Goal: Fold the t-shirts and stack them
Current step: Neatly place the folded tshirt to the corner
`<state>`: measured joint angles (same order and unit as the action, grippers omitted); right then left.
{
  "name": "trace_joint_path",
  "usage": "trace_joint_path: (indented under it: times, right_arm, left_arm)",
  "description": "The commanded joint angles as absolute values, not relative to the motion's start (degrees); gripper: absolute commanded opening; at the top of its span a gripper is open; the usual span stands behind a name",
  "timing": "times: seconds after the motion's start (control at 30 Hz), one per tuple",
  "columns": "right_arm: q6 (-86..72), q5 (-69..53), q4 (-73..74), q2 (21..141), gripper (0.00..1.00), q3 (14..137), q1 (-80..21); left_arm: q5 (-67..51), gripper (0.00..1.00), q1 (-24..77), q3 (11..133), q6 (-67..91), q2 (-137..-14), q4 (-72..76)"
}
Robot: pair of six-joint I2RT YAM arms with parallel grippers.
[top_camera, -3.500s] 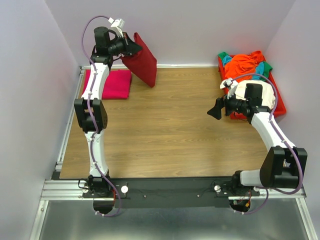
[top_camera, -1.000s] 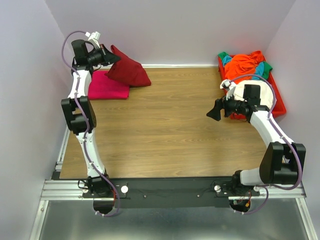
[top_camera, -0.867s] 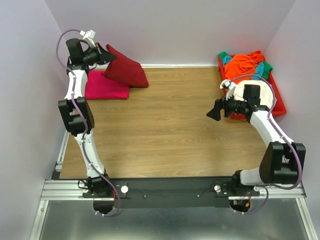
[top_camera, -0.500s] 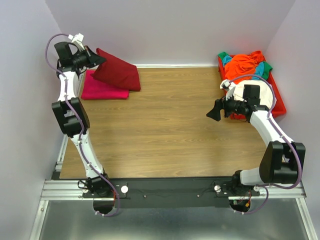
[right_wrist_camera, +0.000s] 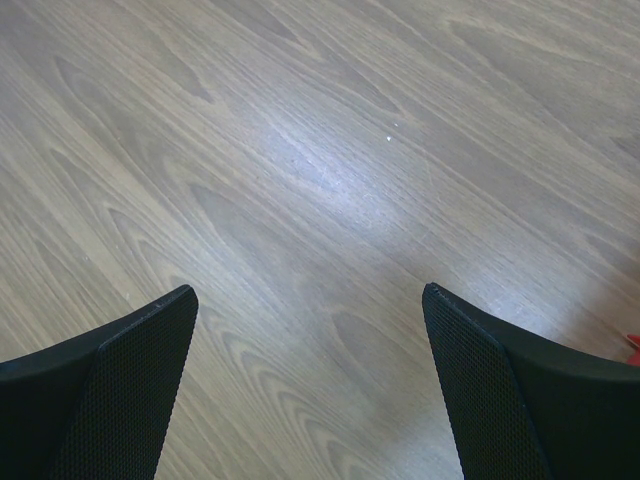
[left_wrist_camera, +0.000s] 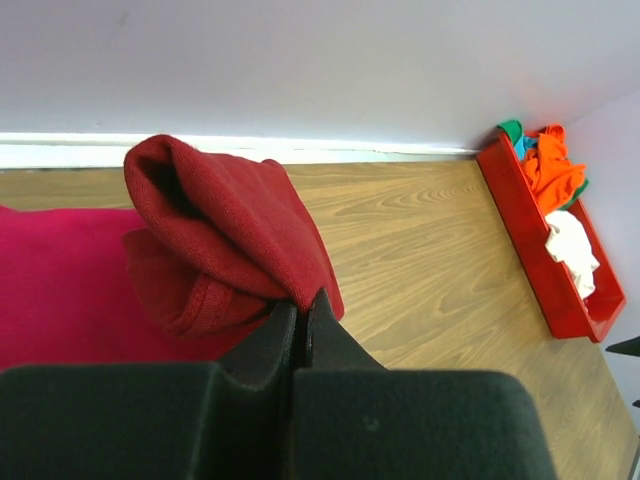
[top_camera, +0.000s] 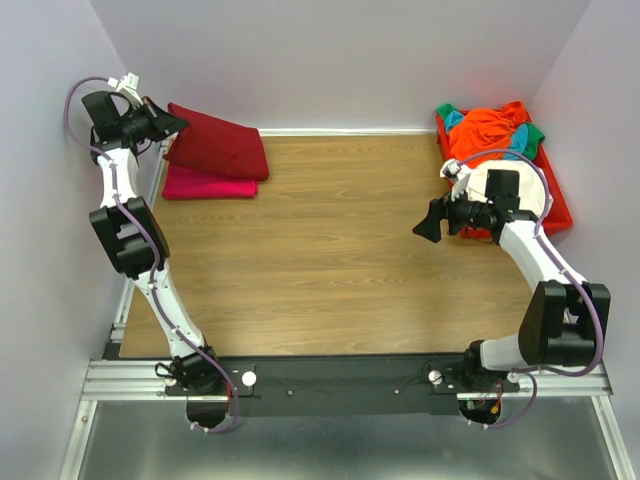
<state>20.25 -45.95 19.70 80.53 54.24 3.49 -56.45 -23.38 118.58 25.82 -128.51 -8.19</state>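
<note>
A folded dark red t-shirt (top_camera: 218,150) is held up over a folded magenta-pink t-shirt (top_camera: 200,184) at the table's far left corner. My left gripper (top_camera: 172,124) is shut on the dark red shirt's left edge; in the left wrist view the cloth (left_wrist_camera: 235,235) is pinched between the closed black fingertips (left_wrist_camera: 300,305), over the pink shirt (left_wrist_camera: 60,270). My right gripper (top_camera: 428,222) hangs open over bare wood at the right, its fingers (right_wrist_camera: 125,350) wide apart with nothing between them. More t-shirts, orange (top_camera: 492,132), teal, green and cream, are heaped at the far right.
A red plastic tray (top_camera: 562,208) holds the heap against the right wall; it also shows in the left wrist view (left_wrist_camera: 530,250). Lilac walls close in the table on three sides. The arm bases sit on a black rail (top_camera: 340,385) at the near edge.
My left gripper has carried the dark red shirt leftwards and down, so it now hangs over the pink shirt. The right arm has stayed still.
</note>
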Motion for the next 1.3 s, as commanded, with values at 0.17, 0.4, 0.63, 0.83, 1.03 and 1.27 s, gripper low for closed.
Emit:
trace_joint_path:
  times: [0.17, 0.4, 0.63, 0.83, 1.03, 1.27]
  right_arm:
    - [20.9, -47.5, 20.9, 81.6, 1.0, 54.8, 3.9]
    - [21.0, -47.4, 21.0, 82.0, 1.0, 54.8, 3.9]
    - [21.1, -47.2, 21.1, 82.4, 1.0, 54.8, 3.9]
    - [21.1, -47.1, 21.2, 82.6, 1.0, 54.8, 3.9]
    - [21.2, -47.1, 21.3, 82.7, 1.0, 54.8, 3.9]
    - [21.2, -48.0, 21.4, 82.5, 1.0, 54.9, 3.9]
  left_arm:
    - [-54.0, 0.0, -25.2, 122.5, 30.3, -131.7, -4.4]
    - [-52.7, 0.0, -25.3, 125.1, 32.2, -134.0, -3.1]
    - [-49.7, 0.0, -26.5, 128.1, 34.6, -136.3, -3.5]
    - [-47.1, 0.0, -27.0, 129.6, 34.8, -137.7, -4.9]
    - [-39.7, 0.31, -27.9, 131.5, 32.4, -138.6, -10.6]
    - [-20.3, 0.52, -28.7, 127.7, 24.5, -131.0, -18.2]
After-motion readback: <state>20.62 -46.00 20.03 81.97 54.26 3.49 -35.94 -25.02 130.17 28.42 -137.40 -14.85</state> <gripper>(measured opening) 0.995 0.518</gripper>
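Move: The left hand holds the dark red t-shirt by one end, high above the pink folded t-shirt it is being laid on. That stack's middle lies about 5 cm ahead, 1 cm to the right and 20 cm below. The white back rail runs roughly 16 cm straight ahead, the white side rail some 16 cm left and level with the hand. From the idle right hand the pink t-shirt lies about 28 cm ahead and 62 cm left. The left hand eases forward and left about 5 cm, then swings farther left, sinking and opening to release the shirt. ##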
